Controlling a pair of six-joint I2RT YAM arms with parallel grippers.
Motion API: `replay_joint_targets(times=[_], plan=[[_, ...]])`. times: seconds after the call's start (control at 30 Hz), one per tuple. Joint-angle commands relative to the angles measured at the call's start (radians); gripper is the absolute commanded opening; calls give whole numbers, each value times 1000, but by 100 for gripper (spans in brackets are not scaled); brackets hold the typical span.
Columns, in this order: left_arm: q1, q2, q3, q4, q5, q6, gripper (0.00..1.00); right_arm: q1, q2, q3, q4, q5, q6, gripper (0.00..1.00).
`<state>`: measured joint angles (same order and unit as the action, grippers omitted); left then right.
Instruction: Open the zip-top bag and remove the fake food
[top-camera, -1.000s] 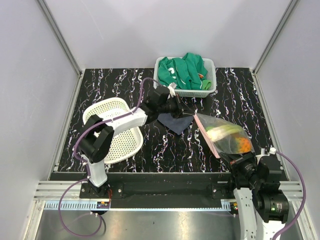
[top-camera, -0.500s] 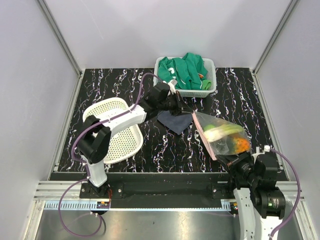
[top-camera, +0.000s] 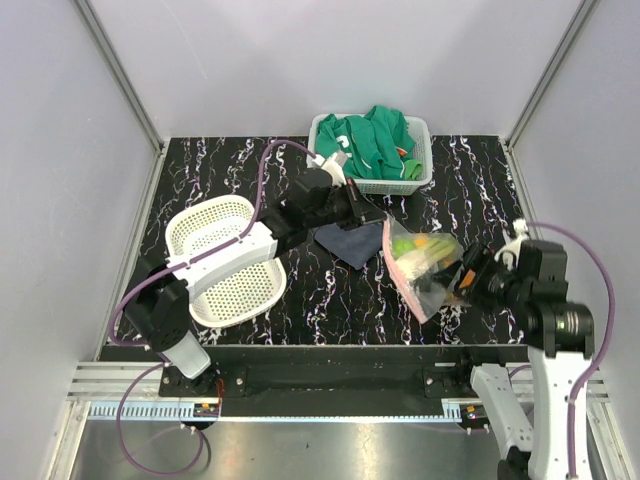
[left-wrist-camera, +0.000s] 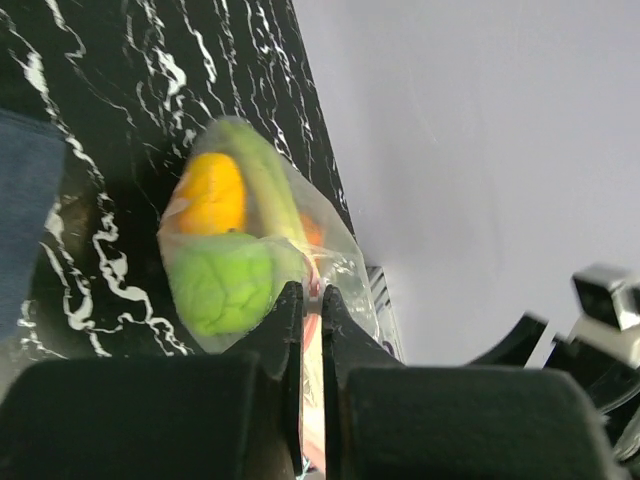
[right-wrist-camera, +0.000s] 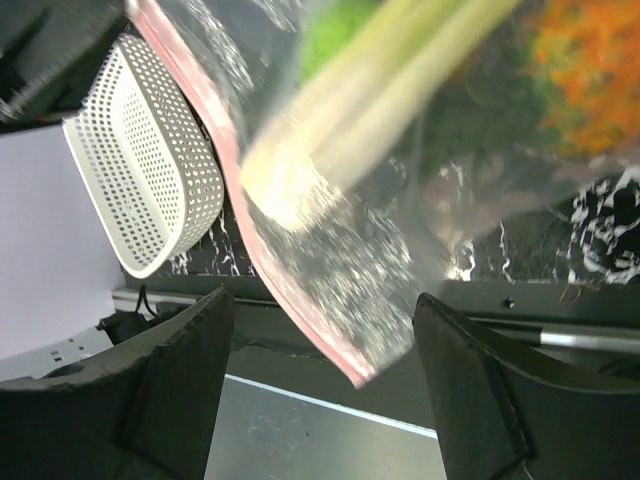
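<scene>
The zip-top bag (top-camera: 428, 268) hangs slack over the table's right middle, its pinkish-red zip strip (top-camera: 400, 275) running along its left edge. My left gripper (top-camera: 373, 220) is shut on the bag's upper corner; in the left wrist view the strip (left-wrist-camera: 311, 330) is pinched between the closed jaws of that gripper (left-wrist-camera: 311, 292). The fake food lies inside the bag: a green round piece (left-wrist-camera: 225, 290), a yellow-orange piece (left-wrist-camera: 212, 192), a pale leek (right-wrist-camera: 385, 90) and an orange pineapple (right-wrist-camera: 590, 60). My right gripper (top-camera: 468, 278) stands open at the bag's lower right, and the bag's corner (right-wrist-camera: 345, 300) hangs loose between its fingers (right-wrist-camera: 180, 380).
A dark grey-blue cloth (top-camera: 348, 243) lies on the marbled table under the left gripper. A white bin (top-camera: 420, 172) with a green garment (top-camera: 365, 140) stands at the back. A white perforated basket (top-camera: 225, 262) stands upright at the left, also seen as the basket (right-wrist-camera: 150, 170) in the right wrist view.
My right gripper has opened, let go of the bag's lower corner and shifted a little towards the back. The bag has slumped towards the left gripper, which still holds it.
</scene>
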<state>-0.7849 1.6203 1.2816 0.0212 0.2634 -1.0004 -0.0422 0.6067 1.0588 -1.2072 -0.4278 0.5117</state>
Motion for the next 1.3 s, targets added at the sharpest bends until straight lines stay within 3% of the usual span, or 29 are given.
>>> replay_joint_targets(times=[0.0,0.2,0.53,0.63,0.73,0.8,1.13,1.27], plan=[[-46,-42,1,71,-47,-7,0,16,125,110,44,-51,-173,80],[-91,-51,59,69,-79,-12,0,117,260,208,6,24,-240,82],[-122,-37,127,68,-115,-58,0,421,410,357,-20,282,-237,80],[-126,-45,136,65,-128,-60,0,491,447,383,-38,371,-246,75],[-129,-42,153,56,-132,-60,0,541,464,400,-48,422,-257,58],[-131,-37,163,54,-132,-60,0,556,472,405,-55,469,-259,52],[-142,-33,173,33,-136,-55,0,588,453,352,-37,563,-231,53],[-143,-33,170,29,-136,-52,0,588,446,360,-46,595,-230,40]])
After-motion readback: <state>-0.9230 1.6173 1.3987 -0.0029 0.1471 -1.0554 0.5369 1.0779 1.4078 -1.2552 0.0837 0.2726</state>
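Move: The bag's pink zip edge hangs about 9 cm to the right gripper's left, 4 cm ahead and some 2 cm lower. The leek's white end is about 7 cm left, 5 cm ahead and 5 cm below that gripper; the green cabbage lies 10 cm left, 9 cm ahead and 7 cm below. From the left gripper, already pinching the zip edge's far end, the middle of the edge is about 11 cm back, 3 cm right and 5 cm down. Bring the open right gripper forward about 5 cm and left, rising then easing down, to the middle of the zip edge, rolling it some 40 degrees counter-clockwise; finish slightly back right and part-close the fingers around the edge. Keep the left pinch, carrying its corner right and back towards the right gripper, then up about 5 cm. ##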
